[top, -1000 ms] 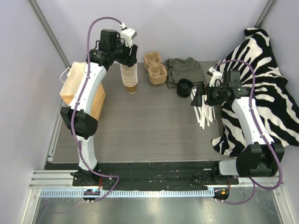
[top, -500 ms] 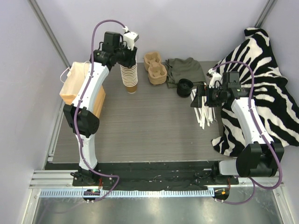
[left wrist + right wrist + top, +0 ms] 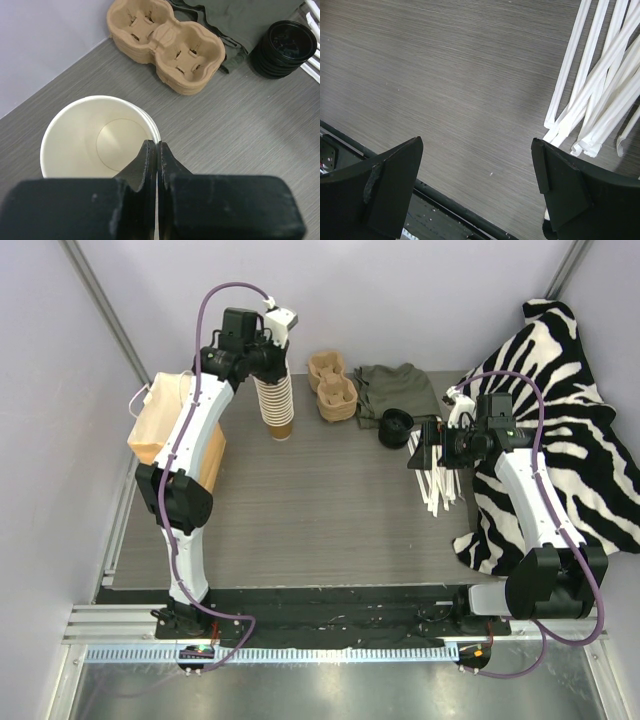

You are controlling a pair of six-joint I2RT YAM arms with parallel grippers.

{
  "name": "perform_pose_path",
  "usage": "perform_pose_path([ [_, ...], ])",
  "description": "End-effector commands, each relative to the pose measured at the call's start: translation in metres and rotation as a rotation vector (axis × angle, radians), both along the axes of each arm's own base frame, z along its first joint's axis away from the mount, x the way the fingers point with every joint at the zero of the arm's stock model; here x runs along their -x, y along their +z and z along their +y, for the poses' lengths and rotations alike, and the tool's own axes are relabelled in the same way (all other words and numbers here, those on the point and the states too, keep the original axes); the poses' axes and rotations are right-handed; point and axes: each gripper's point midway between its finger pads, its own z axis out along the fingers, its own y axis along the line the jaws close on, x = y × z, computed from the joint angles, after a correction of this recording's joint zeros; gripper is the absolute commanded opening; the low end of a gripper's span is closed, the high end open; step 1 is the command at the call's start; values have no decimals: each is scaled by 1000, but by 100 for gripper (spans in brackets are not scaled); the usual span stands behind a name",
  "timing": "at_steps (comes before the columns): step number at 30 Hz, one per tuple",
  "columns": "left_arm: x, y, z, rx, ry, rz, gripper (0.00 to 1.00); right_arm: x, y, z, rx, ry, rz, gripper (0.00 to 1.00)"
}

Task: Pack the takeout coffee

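No cup with a black lid shows in any view, but the things for the takeout coffee are in view. A tall stack of lidless brown cups point(image 3: 277, 405) stands at the back left of the table. My left gripper point(image 3: 274, 372) hangs over the stack. In the left wrist view its fingers are pinched on the white rim of the top cup point(image 3: 90, 140), one inside and one outside, so the left gripper point(image 3: 157, 145) is shut on it. My right gripper point(image 3: 425, 452) is wide open and holds nothing. It hovers over bare table beside the paper-wrapped straws point(image 3: 600, 90).
Two moulded cup carriers point(image 3: 332, 388) sit right of the stack. Right of them lies a green cloth point(image 3: 395, 388), with a pile of loose black lids point(image 3: 396, 427) beside it. A brown paper bag point(image 3: 160, 430) stands at the left edge. A zebra-print cloth point(image 3: 570, 430) covers the right side.
The left gripper's fingers have closed onto the rim of the top cup of the stack. Its wrist shifted slightly. The right arm has not moved.
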Motion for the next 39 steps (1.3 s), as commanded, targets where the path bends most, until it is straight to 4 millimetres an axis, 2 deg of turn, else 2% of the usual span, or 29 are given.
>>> perform_pose_path([
  [1,1,27,0,-3,-15,-85,0,-8,8,5,-20,10,-40,100],
  [10,4,58,5,-19,-20,-172,0,-7,9,5,-23,11,-39,100],
  [29,17,95,6,-137,-64,-320,0,-9,10,7,-30,17,-39,100],
  [35,28,128,8,-179,-62,-428,0,-10,13,8,-38,21,-45,100],
  [39,46,160,7,-194,-77,-515,0,-10,16,9,-44,24,-53,100],
])
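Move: At the right-hand side of the cup stack's top rim, the left hand already pinches the top cup, whose middle is about 2 cm ahead, 3 cm left and 4 cm down. The drink carrier lies about 12 cm ahead, 10 cm right; the black lids some 24 cm right, nearly level; the paper bag 10 cm back and 22 cm left. From the right hand, the top cup is roughly 17 cm ahead, 32 cm left and 10 cm up. Keeping its pinch on the rim of the top cup, the left hand first barely shifts, then draws the cup upward out of the stack, faster and faster, by about 6.5 cm in all, easing back some 2 cm late on. The wrist rolls nearly 20 degrees as it goes, its left side rising. ##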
